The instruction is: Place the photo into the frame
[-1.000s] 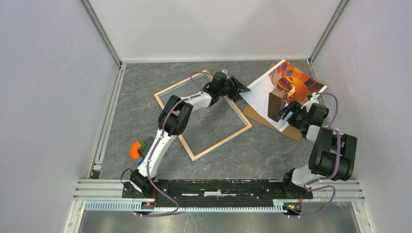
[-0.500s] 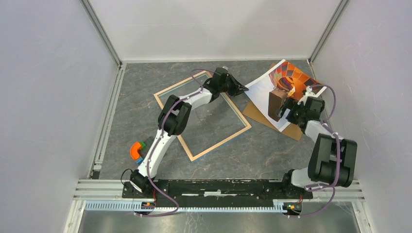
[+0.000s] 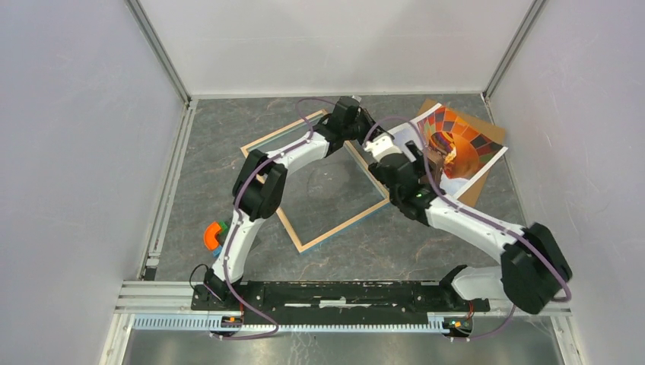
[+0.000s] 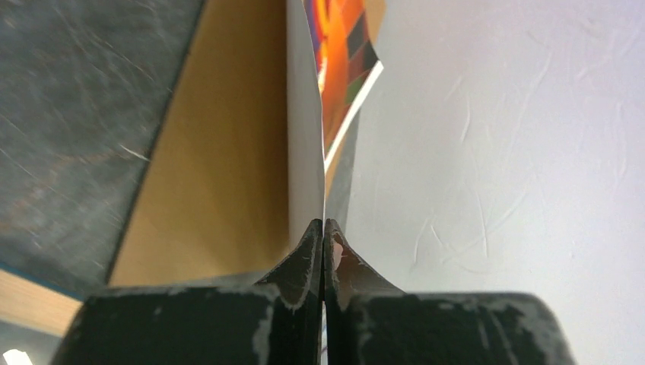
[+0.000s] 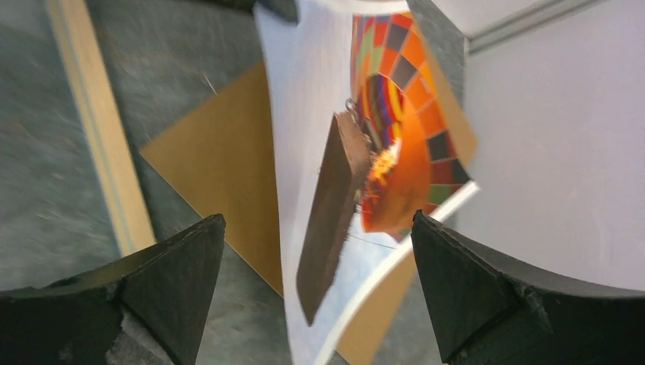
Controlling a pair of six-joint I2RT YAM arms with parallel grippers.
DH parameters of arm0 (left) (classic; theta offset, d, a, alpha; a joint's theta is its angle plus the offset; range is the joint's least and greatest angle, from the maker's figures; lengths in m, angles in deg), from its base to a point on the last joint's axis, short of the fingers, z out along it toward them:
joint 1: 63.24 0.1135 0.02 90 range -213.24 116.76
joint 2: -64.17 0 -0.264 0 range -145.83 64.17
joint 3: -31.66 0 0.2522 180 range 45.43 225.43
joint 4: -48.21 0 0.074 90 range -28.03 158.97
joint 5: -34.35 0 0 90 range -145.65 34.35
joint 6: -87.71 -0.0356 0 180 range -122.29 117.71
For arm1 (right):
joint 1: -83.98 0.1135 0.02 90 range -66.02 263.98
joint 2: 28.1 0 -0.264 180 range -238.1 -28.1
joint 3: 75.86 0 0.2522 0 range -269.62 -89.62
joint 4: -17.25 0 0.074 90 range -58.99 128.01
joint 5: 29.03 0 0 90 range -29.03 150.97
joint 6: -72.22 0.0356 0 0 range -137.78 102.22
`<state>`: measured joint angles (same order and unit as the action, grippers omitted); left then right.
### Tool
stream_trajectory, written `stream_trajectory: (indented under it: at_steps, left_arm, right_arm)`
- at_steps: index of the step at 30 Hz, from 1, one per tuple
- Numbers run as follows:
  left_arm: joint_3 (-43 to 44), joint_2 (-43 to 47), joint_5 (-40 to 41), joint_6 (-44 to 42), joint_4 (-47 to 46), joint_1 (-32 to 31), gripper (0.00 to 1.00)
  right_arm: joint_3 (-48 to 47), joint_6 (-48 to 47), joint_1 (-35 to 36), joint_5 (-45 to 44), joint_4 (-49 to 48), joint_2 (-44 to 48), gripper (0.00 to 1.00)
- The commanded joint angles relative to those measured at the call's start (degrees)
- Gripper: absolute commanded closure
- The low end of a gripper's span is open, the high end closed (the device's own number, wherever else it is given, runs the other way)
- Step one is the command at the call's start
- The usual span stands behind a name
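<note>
The photo (image 3: pixel 459 143), an orange hot-air balloon print, lies curled at the back right on a brown cardboard board (image 3: pixel 473 193). My left gripper (image 3: pixel 368 128) is shut on the photo's left edge. In the left wrist view the jaws (image 4: pixel 324 232) pinch the white sheet (image 4: pixel 306 137), which stands edge-on ahead. The right gripper (image 3: pixel 417 156) is open just short of the photo. Its fingers (image 5: pixel 179 277) stand wide apart with the print (image 5: pixel 395 114) ahead and nothing between them (image 5: pixel 319 262). The frame (image 3: pixel 335 228) lies flat mid-table, light wood side up.
An orange, green and blue object (image 3: pixel 215 234) sits beside the left arm's lower link. White walls close in the back and both sides, and the right wall (image 5: pixel 563 152) is close to the photo. The frame's wooden rail (image 5: pixel 99 129) runs left of the right gripper.
The left gripper reached the photo's left edge and shut on it. The right arm swung left towards the middle, its jaws opening wider. The photo shifted slightly to the front and curled up.
</note>
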<state>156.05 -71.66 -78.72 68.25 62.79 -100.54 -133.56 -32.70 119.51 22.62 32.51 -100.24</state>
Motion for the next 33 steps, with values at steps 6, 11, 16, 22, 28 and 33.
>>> stream_trajectory:
  at_steps: [6,11,16,22,28,33]
  left_arm:
    - [-7.33,11.97,-0.80,-2.78,0.86,-1.20,0.98]
    - [-9.94,15.05,-0.14,-3.20,1.98,-1.18,0.98]
    - [-10.11,17.53,1.78,-5.56,5.99,-1.15,0.88]
    - [-10.95,22.24,1.75,-7.82,7.20,-1.07,0.60]
    - [-10.73,33.53,4.54,-22.70,18.54,2.14,0.17]
    - [-18.03,49.30,0.92,-27.05,19.38,10.16,0.05]
  right_arm:
    - [-1.49,-5.29,4.01,-24.92,0.24,-9.93,0.04]
    - [-1.30,1.20,4.61,-23.47,4.78,-10.69,0.20]
    - [-2.02,11.02,6.92,-21.19,12.19,-7.44,0.54]
    - [-7.50,19.28,7.60,-20.74,23.13,-5.60,0.98]
    - [-14.53,19.97,7.74,-19.97,28.01,-2.77,1.00]
    - [-22.52,23.40,7.79,-6.33,24.83,-2.26,1.00]
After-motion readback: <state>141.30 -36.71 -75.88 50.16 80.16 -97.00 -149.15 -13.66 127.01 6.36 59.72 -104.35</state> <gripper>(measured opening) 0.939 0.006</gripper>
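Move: Out to the right hand's right, about 11 cm across and 5 cm ahead, is the middle of the photo, some 9 cm below; its raised left edge already hangs between the open fingers. The brown backing board lies under it, around 12 cm right and 7 cm ahead. The frame's middle is roughly 30 cm to the hand's left, level with it. From the left hand, still pinching the photo's left corner, the photo's middle is about 19 cm right and 3 cm back. Sinking about 4 cm while easing back and right, the right hand rolls its left side down some 20 degrees, shuts on the photo's left edge, then lifts it about 7 cm, rolling back. The left hand draws its corner back and up, holds nearly level, then opens, lets go and swings up and left, away from the photo. ##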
